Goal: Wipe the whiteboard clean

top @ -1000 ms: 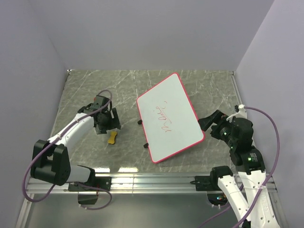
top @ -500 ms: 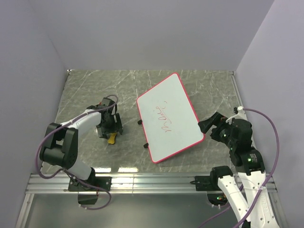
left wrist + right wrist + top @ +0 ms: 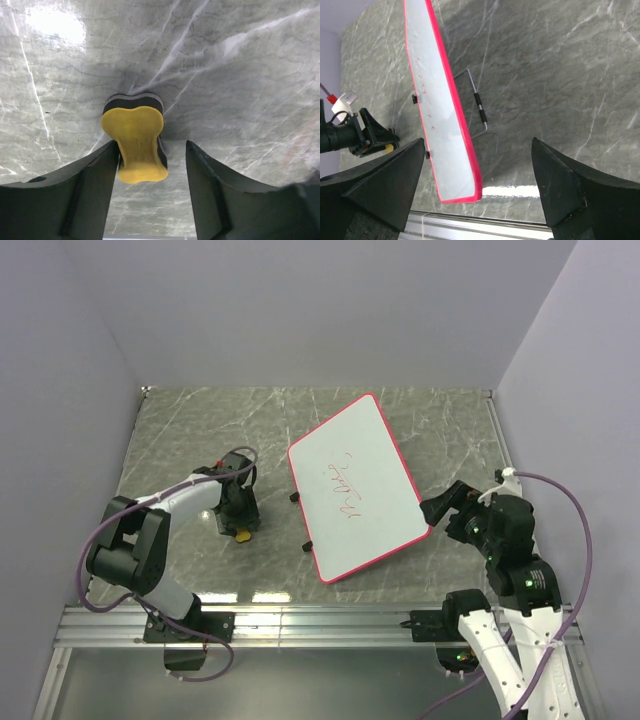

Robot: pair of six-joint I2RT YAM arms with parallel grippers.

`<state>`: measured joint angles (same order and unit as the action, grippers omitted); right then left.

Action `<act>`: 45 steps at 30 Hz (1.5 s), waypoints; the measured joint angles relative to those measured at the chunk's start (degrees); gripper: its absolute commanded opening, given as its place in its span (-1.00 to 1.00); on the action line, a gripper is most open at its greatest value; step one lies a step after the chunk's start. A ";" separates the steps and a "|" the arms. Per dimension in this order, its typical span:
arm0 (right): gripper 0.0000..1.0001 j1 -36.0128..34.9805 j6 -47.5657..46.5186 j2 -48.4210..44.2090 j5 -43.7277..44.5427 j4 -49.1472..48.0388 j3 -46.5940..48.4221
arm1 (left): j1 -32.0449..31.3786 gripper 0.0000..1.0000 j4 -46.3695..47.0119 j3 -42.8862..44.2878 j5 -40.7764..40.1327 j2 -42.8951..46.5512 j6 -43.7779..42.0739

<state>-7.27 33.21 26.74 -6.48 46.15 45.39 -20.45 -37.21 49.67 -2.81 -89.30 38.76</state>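
Observation:
The whiteboard (image 3: 355, 485) lies tilted on the marble table, white with a red-pink rim and faint red scribbles near its middle. In the right wrist view the whiteboard (image 3: 437, 115) shows edge-on. A yellow bone-shaped eraser (image 3: 135, 135) with a black underside lies left of the board. My left gripper (image 3: 151, 147) is lowered over the eraser (image 3: 241, 535). Its left finger touches the eraser's side and a gap remains at the right finger. In the top view the left gripper (image 3: 236, 515) hides most of the eraser. My right gripper (image 3: 440, 505) stands wide open beside the board's right corner, holding nothing.
A wire stand (image 3: 477, 102) with a black sleeve props the board from below. Small black feet (image 3: 306, 546) stick out of the board's left rim. An aluminium rail (image 3: 320, 620) runs along the near table edge. Purple walls close in on three sides.
My left gripper has come down and forward over the eraser, and its jaws have narrowed around it. My right gripper has drifted slightly lower beside the board's corner.

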 measured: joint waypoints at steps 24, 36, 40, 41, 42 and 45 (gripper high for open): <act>0.89 0.00 -1.99 12.98 -9.94 -10.64 5.81 | -1.18 0.13 0.42 -0.66 -2.89 0.79 2.43; 0.89 0.00 -2.01 14.80 -10.99 -13.57 2.78 | -1.16 -0.21 0.92 -1.62 -3.56 3.65 2.43; 0.89 0.00 -2.16 15.45 -11.23 -14.64 2.03 | -1.18 -0.41 1.03 -1.62 -4.02 3.98 2.49; 0.89 0.00 -2.21 15.65 -11.32 -14.97 1.90 | -1.16 -0.44 1.03 -1.62 -4.15 3.98 2.54; 0.89 0.00 -2.27 16.24 -11.56 -15.37 1.88 | -1.16 -0.47 1.03 -1.66 -4.22 3.98 2.51; 0.89 0.00 -2.84 18.53 -12.41 -16.65 1.88 | -1.18 -0.83 1.03 -1.66 -4.42 3.96 2.47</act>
<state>-7.27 30.37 45.28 -18.90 29.50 47.27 -21.63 -36.18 48.01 -7.22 -85.34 41.23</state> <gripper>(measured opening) 0.946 0.326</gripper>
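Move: The eraser is already between my open left fingers, its middle about 1 cm ahead, 1 cm to the left and level with them. The board's two black clips stand near: the near clip 15 cm right and 3 back, the far clip 13 right and 8 ahead. From my right hand, the whiteboard's middle is roughly 14 cm ahead, 15 left and 15 below; the eraser some 42 left, 6 ahead and 21 below. I keep my left hand straddling the eraser, half close, reopen, then shut the fingers to pinch its waist from both sides, rising about 1 cm with the fingertips tilting slightly forward. Meanwhile my empty, wide-open right hand arcs up some 4 cm and back down while going about 6 cm forward and 4 left towards the whiteboard's right edge, turning roughly 10 degrees counter-clockwise. ##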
